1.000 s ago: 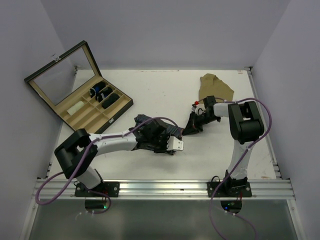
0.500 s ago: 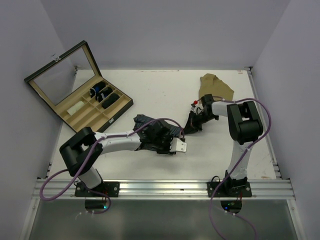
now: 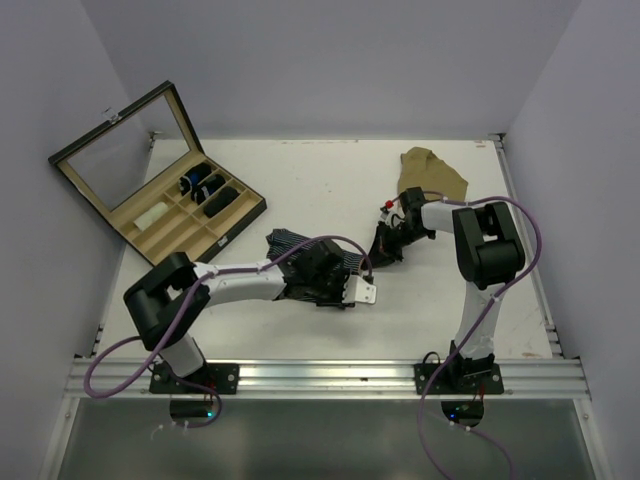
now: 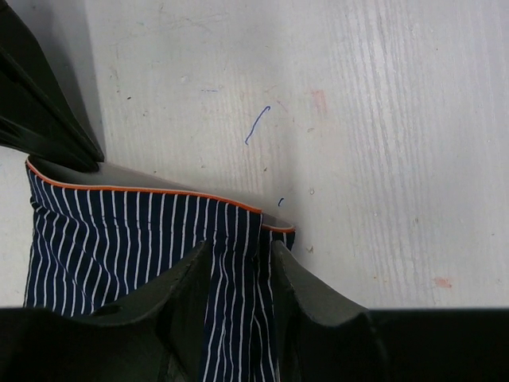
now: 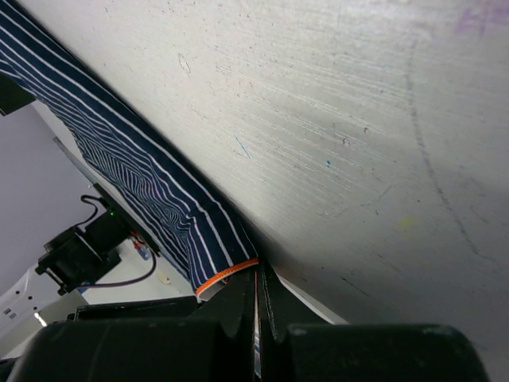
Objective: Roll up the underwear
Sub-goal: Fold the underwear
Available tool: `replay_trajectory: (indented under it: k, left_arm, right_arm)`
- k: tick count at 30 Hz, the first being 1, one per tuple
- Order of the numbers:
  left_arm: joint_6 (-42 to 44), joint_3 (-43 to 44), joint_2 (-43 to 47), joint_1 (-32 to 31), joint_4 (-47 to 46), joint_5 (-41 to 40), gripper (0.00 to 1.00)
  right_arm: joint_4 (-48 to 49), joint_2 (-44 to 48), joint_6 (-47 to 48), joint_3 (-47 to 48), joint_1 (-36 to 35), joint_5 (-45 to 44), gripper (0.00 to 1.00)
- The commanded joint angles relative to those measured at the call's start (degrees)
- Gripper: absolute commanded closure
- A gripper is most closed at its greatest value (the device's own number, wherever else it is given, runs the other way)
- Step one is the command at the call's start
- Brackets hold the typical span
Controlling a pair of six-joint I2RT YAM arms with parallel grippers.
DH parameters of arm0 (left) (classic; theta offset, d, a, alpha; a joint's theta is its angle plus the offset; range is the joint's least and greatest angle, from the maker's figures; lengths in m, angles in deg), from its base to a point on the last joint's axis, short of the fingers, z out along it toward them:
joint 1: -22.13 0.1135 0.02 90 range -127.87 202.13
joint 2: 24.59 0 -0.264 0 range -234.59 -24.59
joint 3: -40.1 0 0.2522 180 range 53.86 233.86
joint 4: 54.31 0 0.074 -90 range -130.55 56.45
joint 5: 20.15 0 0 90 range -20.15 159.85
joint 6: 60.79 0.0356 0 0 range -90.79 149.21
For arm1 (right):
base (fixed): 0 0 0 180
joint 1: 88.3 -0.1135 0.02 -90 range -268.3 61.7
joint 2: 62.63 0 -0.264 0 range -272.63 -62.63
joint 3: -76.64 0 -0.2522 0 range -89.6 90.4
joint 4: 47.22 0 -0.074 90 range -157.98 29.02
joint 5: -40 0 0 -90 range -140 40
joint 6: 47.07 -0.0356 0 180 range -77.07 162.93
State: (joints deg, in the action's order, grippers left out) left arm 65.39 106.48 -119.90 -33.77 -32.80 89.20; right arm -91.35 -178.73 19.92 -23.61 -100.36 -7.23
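The underwear (image 3: 286, 241) is navy with thin white stripes and an orange-trimmed waistband, lying mid-table and partly hidden under my left arm. My left gripper (image 3: 348, 278) is low over it. In the left wrist view the left gripper (image 4: 238, 256) is closing on a bunched fold of the underwear (image 4: 119, 239), and the cloth fills the gap between both fingers (image 4: 187, 290). My right gripper (image 3: 386, 248) sits at the cloth's right end. In the right wrist view the right gripper (image 5: 258, 278) is shut on the waistband edge of the underwear (image 5: 151, 171).
An open black box (image 3: 215, 230) with a glass lid stands at the back left, with dark rolls (image 3: 203, 185) and a white roll (image 3: 150, 217) in its compartments. A tan cloth (image 3: 432, 172) lies at the back right, near the right arm's elbow.
My left gripper has slid a little to the right over the underwear and narrowed on the fold. My right gripper has shut on the waistband edge and drawn slightly back.
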Motion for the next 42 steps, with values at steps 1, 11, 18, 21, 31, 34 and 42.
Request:
replay_trajectory:
  k: [1,11,18,21,31,34,42]
  left_arm:
    - [0.9,1.6,-0.6,-0.5,-2.5,1.6,0.62]
    - [3.0,-0.3,0.6,-0.6,-1.4,0.2,0.92]
    - [3.5,-1.2,2.1,-0.6,0.1,0.6,1.00]
    - [3.5,-1.3,3.2,-0.6,1.6,1.6,1.00]
    - [3.0,-3.4,4.5,-0.7,2.0,2.3,1.00]
    - [2.5,-3.7,4.8,-0.7,2.1,2.8,1.00]
    - [0.4,-4.2,1.3,-0.9,-0.8,4.0,1.00]
  right_arm:
    - [1.9,-4.0,2.3,-0.9,-0.4,-16.1,1.00]
    - [1.5,-4.9,2.8,-0.3,-0.4,-15.8,1.00]
    - [1.3,-5.2,3.1,-0.2,-0.3,-16.2,1.00]
    - [1.2,-5.4,3.1,0.0,-0.3,-16.4,1.00]
    - [1.1,-5.5,3.1,0.1,-0.3,-16.7,1.00]
    - [1.0,-5.5,3.2,0.1,-0.3,-16.5,1.00]
    - [1.2,-4.8,3.5,0.1,-0.3,-15.9,1.00]
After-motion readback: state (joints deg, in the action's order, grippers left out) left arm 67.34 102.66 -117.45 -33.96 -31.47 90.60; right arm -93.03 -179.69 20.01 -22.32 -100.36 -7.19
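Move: The left hand, partly open, is right over the near corner of the underwear's orange waistband, which lies about 1 cm back, 1 cm to the right and 1 cm below. From this hand, the waistband's far corner is about 9 cm ahead, 5 cm right and 2 cm lower; the underwear's middle is some 8 cm ahead, 8 cm left and 2 cm below. The right hand already pinches that far corner, with the near corner about 10 cm back and 4 cm left, at its own height. Pinching the near waistband corner, the left fingers close from well under half open to shut on the cloth, the hand almost still, then draw it back and left about 2 cm each way. The hand dips, lifts slightly and sinks again, ending about 1 cm lower. The right hand stays put, keeping its pinch on the far corner as the left moves away from it. ##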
